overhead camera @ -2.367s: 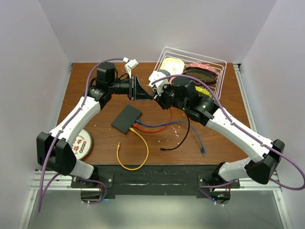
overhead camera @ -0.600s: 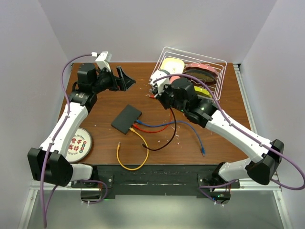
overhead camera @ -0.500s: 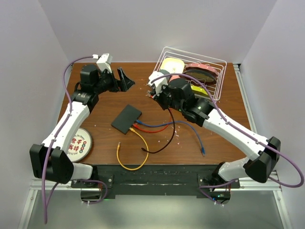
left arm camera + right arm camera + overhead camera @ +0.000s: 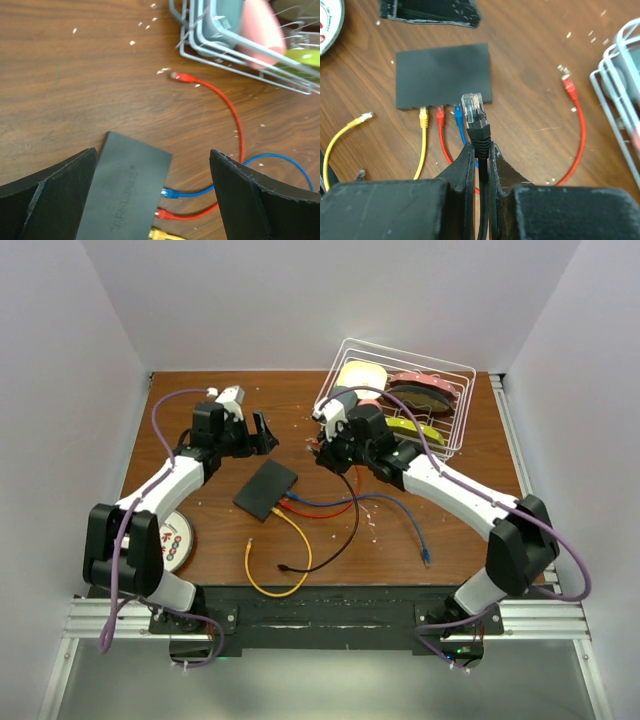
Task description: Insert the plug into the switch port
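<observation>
The switch (image 4: 266,489) is a flat matte-black box lying on the wooden table; it also shows in the left wrist view (image 4: 125,195) and the right wrist view (image 4: 442,75). Yellow, red and blue plugs sit in its sockets. My right gripper (image 4: 325,453) is shut on the black cable just behind its clear plug (image 4: 475,112), which points at the socket edge from above and short of it. The black cable (image 4: 345,530) trails toward the front. My left gripper (image 4: 262,430) is open and empty, hovering just behind the switch, with its fingers (image 4: 235,190) spread wide.
A white wire basket (image 4: 400,347) with plates stands at the back right. The red cable's free plug (image 4: 182,77) lies near the basket. A round printed disc (image 4: 168,540) lies at the front left. The yellow cable (image 4: 290,570) and the blue cable (image 4: 415,530) loop toward the front.
The grippers have parted from their meeting at the back. My left gripper swung left, then came down toward the switch. My right gripper moved left and nearer the switch with the black cable.
</observation>
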You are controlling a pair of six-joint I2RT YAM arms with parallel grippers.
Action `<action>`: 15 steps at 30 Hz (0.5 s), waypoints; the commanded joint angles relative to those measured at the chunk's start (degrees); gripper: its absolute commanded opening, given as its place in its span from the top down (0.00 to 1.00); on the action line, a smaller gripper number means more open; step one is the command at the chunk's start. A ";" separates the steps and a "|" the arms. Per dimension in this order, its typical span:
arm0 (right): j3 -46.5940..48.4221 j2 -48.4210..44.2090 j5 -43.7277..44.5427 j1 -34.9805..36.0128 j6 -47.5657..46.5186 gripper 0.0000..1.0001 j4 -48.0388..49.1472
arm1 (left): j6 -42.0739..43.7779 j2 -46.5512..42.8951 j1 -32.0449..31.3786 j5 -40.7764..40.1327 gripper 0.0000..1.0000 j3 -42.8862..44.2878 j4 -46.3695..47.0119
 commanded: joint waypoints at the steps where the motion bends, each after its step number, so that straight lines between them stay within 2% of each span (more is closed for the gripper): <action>1: -1.01 3.39 -5.82 -1.82 2.98 1.00 5.61 | 0.49 3.06 1.58 -2.30 0.00 -3.89 7.95; 10: -0.75 11.83 -8.72 -2.26 5.44 1.00 7.98 | -1.19 9.13 2.63 -3.80 0.00 -11.90 17.53; 15: -0.49 17.10 -11.71 -2.26 4.83 1.00 8.25 | -0.84 9.67 2.98 -3.62 0.03 -14.10 18.77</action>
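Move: The switch lies some 4 cm back of the open left hand, about 1 cm to its left and 14 cm below, with the red loose end some 6 cm ahead and 9 cm right of that hand. For the right hand, holding the black plug, the free port lies roughly 4 cm ahead, 6 cm left and 19 cm below; the blue plug beside it is 2 cm ahead and 7 cm left, the red plug level and 9 cm left. The switch is closed in on from above by both hands: the left, fingers staying wide open, sinks about 12 cm onto its far-left part, drifting slightly left and tipping some 10 degrees further down. The black plug, still gripped by the right hand, comes down about 11 cm towards the free port beside the blue plug, its nose tipping about 15 degrees further down. No contact with the switch can be seen. ##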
